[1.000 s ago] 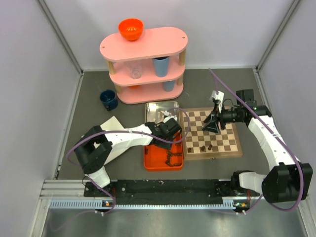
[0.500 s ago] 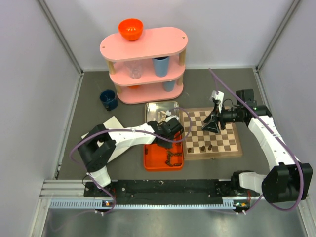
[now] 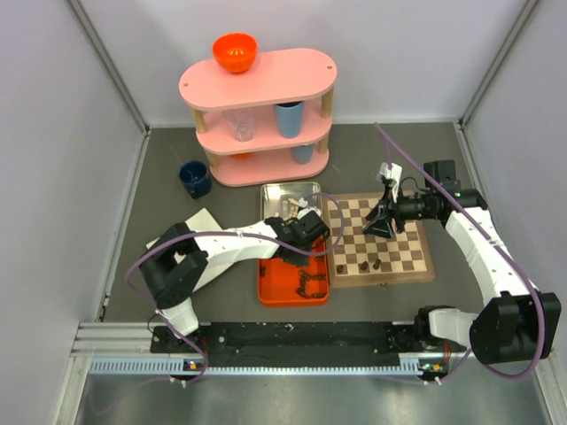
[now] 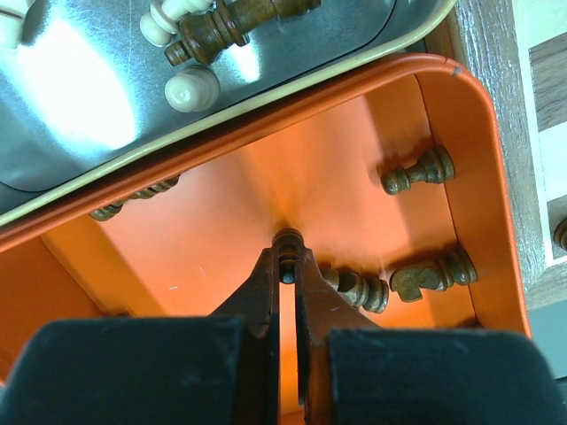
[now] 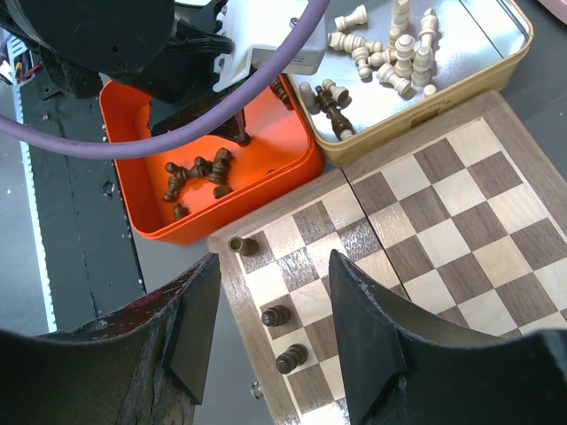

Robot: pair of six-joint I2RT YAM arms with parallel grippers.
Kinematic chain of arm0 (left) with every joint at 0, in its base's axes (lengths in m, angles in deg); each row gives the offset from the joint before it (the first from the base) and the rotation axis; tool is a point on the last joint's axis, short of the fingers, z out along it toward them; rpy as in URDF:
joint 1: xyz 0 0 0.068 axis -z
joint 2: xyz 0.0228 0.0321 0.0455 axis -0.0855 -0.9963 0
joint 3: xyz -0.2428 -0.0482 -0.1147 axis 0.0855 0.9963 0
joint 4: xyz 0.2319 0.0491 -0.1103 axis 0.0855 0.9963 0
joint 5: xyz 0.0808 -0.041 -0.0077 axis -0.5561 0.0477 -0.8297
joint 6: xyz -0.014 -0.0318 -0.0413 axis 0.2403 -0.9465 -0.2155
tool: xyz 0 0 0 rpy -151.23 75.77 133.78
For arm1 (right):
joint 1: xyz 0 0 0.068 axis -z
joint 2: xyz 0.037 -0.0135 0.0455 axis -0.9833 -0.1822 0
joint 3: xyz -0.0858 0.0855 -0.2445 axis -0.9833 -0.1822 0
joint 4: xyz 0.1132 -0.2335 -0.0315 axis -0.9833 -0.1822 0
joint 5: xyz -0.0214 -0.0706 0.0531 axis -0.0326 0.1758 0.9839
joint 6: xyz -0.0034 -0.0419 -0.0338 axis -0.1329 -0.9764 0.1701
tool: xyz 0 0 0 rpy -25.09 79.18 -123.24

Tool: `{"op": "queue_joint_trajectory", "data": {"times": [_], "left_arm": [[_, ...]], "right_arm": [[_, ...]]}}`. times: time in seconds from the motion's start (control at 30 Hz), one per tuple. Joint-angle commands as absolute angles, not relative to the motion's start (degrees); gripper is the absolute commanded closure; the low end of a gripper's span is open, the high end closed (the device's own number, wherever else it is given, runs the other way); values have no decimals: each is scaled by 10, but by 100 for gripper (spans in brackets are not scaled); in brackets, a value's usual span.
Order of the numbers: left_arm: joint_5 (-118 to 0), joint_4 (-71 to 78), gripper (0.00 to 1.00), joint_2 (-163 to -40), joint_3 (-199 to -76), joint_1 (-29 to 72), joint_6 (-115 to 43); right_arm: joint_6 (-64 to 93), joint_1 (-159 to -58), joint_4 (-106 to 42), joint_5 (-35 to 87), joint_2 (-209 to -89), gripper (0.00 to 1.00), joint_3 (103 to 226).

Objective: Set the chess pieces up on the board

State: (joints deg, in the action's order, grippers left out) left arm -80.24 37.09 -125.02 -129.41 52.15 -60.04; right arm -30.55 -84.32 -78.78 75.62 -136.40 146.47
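Note:
My left gripper [image 4: 287, 257] reaches down into the orange tray [image 4: 204, 230] and is shut on a small dark chess piece [image 4: 288, 240] that stands on the tray floor. Other dark pieces [image 4: 418, 170] lie beside it. From above, the left gripper [image 3: 301, 252] sits over the tray [image 3: 282, 290]. The board [image 3: 400, 241] lies to the right, with three dark pieces [image 5: 275, 314] along its near left edge. My right gripper [image 5: 275, 319] hovers open above those squares, holding nothing. Cream pieces [image 5: 390, 55] lie in the silver tin [image 5: 496, 49].
A pink three-tier shelf [image 3: 257, 84] stands at the back with an orange bowl [image 3: 235, 51] on top and cups on its lower tiers. A blue mug [image 3: 194, 178] sits left of it. A white sheet [image 3: 202, 221] lies under the left arm.
The left gripper's jaws have closed onto the dark piece in the orange tray. The right arm has not moved.

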Motion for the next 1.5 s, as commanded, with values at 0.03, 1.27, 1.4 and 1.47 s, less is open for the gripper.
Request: {"op": "queue_joint_trajectory", "data": {"times": [0.03, 1.27, 1.4, 1.47], "left_arm": [[-806, 383, 100, -1209, -1308, 523, -587], [-686, 397, 100, -1287, -1529, 550, -496], [-686, 393, 100, -1323, -1541, 550, -495], [-684, 392, 100, -1334, -1547, 550, -495]], "right_arm": [[-316, -837, -775, 765, -1355, 48, 1462], [-315, -834, -775, 747, -1346, 48, 1463], [-310, -824, -775, 739, -1349, 48, 1466], [-306, -821, -774, 738, -1351, 48, 1467]]}}
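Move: The dark chess piece already pinched in the left hand is bound for the board's near-left edge square, about 11 cm to the right and 2 cm ahead, near finger height. The dark rook on the corner square stands 11 cm right and 1 cm back, another dark piece 17 cm right and 1 cm back. In the orange tray a pawn lies 7 cm right, 1 cm ahead; a knight 7 cm right, 3 cm back. From the idle right hand that square is some 8 cm left, 1 cm back, 16 cm below. The dark piece leaves the tray in the left hand's shut fingers, first going up about 5 cm, then carried some 10 cm right over the tray's rim while still climbing. It is then lowered about 5 cm towards the board's near-left edge beside the rook, the wrist having turned roughly 15 degrees clockwise and rolled its left side down a little. ##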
